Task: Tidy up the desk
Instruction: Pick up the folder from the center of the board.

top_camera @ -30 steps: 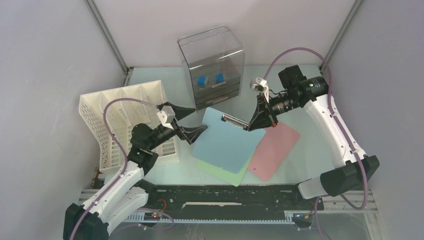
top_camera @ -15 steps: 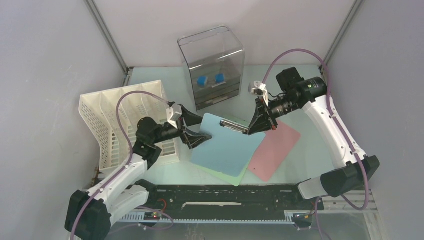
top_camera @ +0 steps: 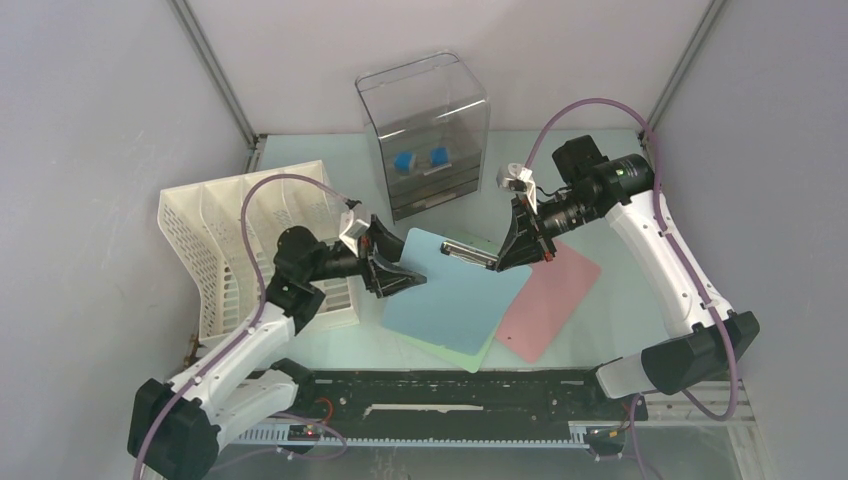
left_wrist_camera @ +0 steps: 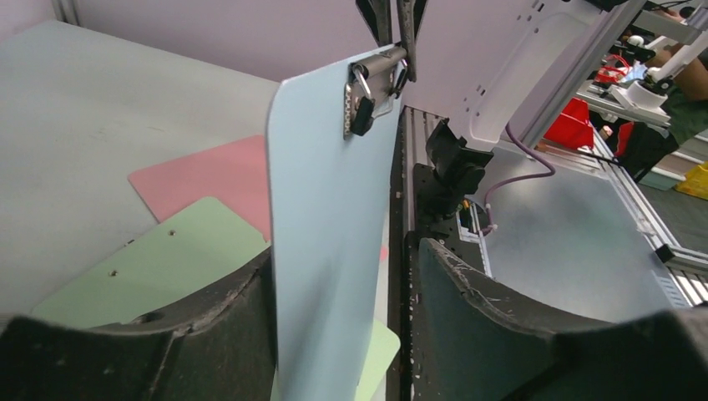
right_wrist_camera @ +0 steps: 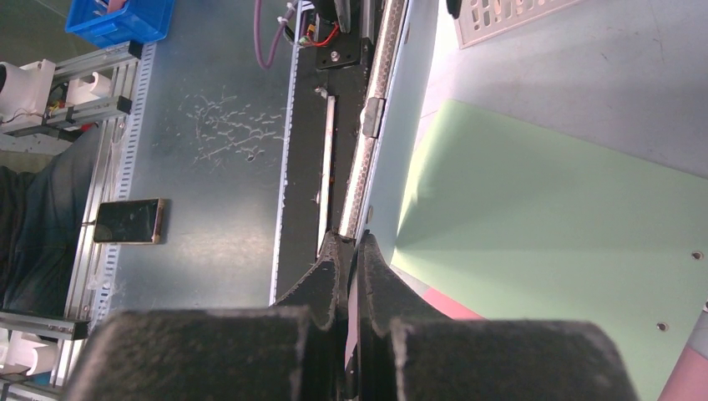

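A blue clipboard (top_camera: 455, 290) is tilted up off the desk (top_camera: 620, 290), lifted at its metal clip end (top_camera: 468, 248). My right gripper (top_camera: 505, 250) is shut on that clip end; in the right wrist view its fingers (right_wrist_camera: 349, 242) pinch the board's thin edge (right_wrist_camera: 401, 125). My left gripper (top_camera: 395, 272) straddles the board's left edge. In the left wrist view the blue clipboard (left_wrist_camera: 330, 217) stands between the fingers (left_wrist_camera: 344, 255), against one pad with a gap to the other. Flat beneath lie a green clipboard (top_camera: 450, 350) and a pink clipboard (top_camera: 550, 300).
A white slotted file rack (top_camera: 240, 240) stands at the left, close behind my left arm. A clear plastic drawer box (top_camera: 425, 130) with small blue items (top_camera: 420, 158) is at the back. A black rail (top_camera: 450, 390) runs along the front edge.
My left gripper has moved right onto the blue clipboard's left edge and its jaws have narrowed around it. The right gripper keeps holding the clip end, at about the same height.
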Motion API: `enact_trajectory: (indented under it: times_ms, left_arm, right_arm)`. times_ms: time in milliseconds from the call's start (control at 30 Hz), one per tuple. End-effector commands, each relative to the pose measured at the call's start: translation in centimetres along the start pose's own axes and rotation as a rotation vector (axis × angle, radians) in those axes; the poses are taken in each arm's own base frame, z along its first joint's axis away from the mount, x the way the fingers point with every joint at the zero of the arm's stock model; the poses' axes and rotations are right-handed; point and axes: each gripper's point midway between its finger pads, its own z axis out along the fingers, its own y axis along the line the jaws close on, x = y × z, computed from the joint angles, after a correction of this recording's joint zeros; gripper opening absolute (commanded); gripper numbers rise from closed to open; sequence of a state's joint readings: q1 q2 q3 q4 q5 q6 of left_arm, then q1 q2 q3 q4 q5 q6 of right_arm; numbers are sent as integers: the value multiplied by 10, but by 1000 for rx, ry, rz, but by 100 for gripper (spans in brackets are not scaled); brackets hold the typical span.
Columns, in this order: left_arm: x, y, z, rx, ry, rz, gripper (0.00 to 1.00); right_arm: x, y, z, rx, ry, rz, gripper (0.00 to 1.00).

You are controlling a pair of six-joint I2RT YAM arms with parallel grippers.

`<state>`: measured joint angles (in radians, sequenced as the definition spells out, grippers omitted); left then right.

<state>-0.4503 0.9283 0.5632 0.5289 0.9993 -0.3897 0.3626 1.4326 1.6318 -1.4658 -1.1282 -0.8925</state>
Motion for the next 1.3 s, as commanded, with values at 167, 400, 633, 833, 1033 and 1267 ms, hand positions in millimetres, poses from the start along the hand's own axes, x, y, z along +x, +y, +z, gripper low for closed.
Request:
enact_trajectory:
  times_ms: [167, 400, 633, 833, 1033, 1267]
  left_arm:
    - [-5, -12, 5, 43, 36, 11, 44]
    - [-15, -22, 4, 68, 25, 21, 11]
    - [-26, -26, 5, 65, -3, -48, 0]
    - [-30, -28, 3, 36, -30, -87, 0]
    - [-39, -32, -5, -21, -70, -80, 0]
    - [-33, -25, -12, -114, -61, -121, 0]
  right_arm:
    - [-19, 10, -5, -18, -54, -66, 0]
    - [-18, 9, -4, -21, -53, -61, 0]
    - [-16, 4, -3, -19, -50, -41, 0]
    - [-12, -7, 1, -27, -45, 4, 0]
    - [-9, -15, 6, -57, -51, 58, 1]
    - [-14, -14, 5, -77, -91, 79, 50]
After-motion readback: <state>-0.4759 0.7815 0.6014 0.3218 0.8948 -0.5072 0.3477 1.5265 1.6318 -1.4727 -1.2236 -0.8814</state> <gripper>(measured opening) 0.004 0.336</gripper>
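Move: The blue folder hangs clip edge up, its left edge already between the left hand's open fingers. Its middle lies about 10 cm right, 4 cm back and 6 cm below the left hand. From the right hand, still pinching the clip edge, that middle is some 7 cm left, 6 cm back and 10 cm lower. On the table some 22 cm below the left hand lie the green folder, 11 cm right and 4 cm ahead, and the pink folder, 27 cm right and 5 cm ahead. The blue folder is handed over in the air: the left hand eases back about 1 cm and closes fully, pinching its left edge, then lifts roughly 2 cm from its lowest point while rolling slightly. The right hand holds the clip edge nearly still, then drifts about 1 cm forward and left, tilts some 10 degrees, and opens to let go. ##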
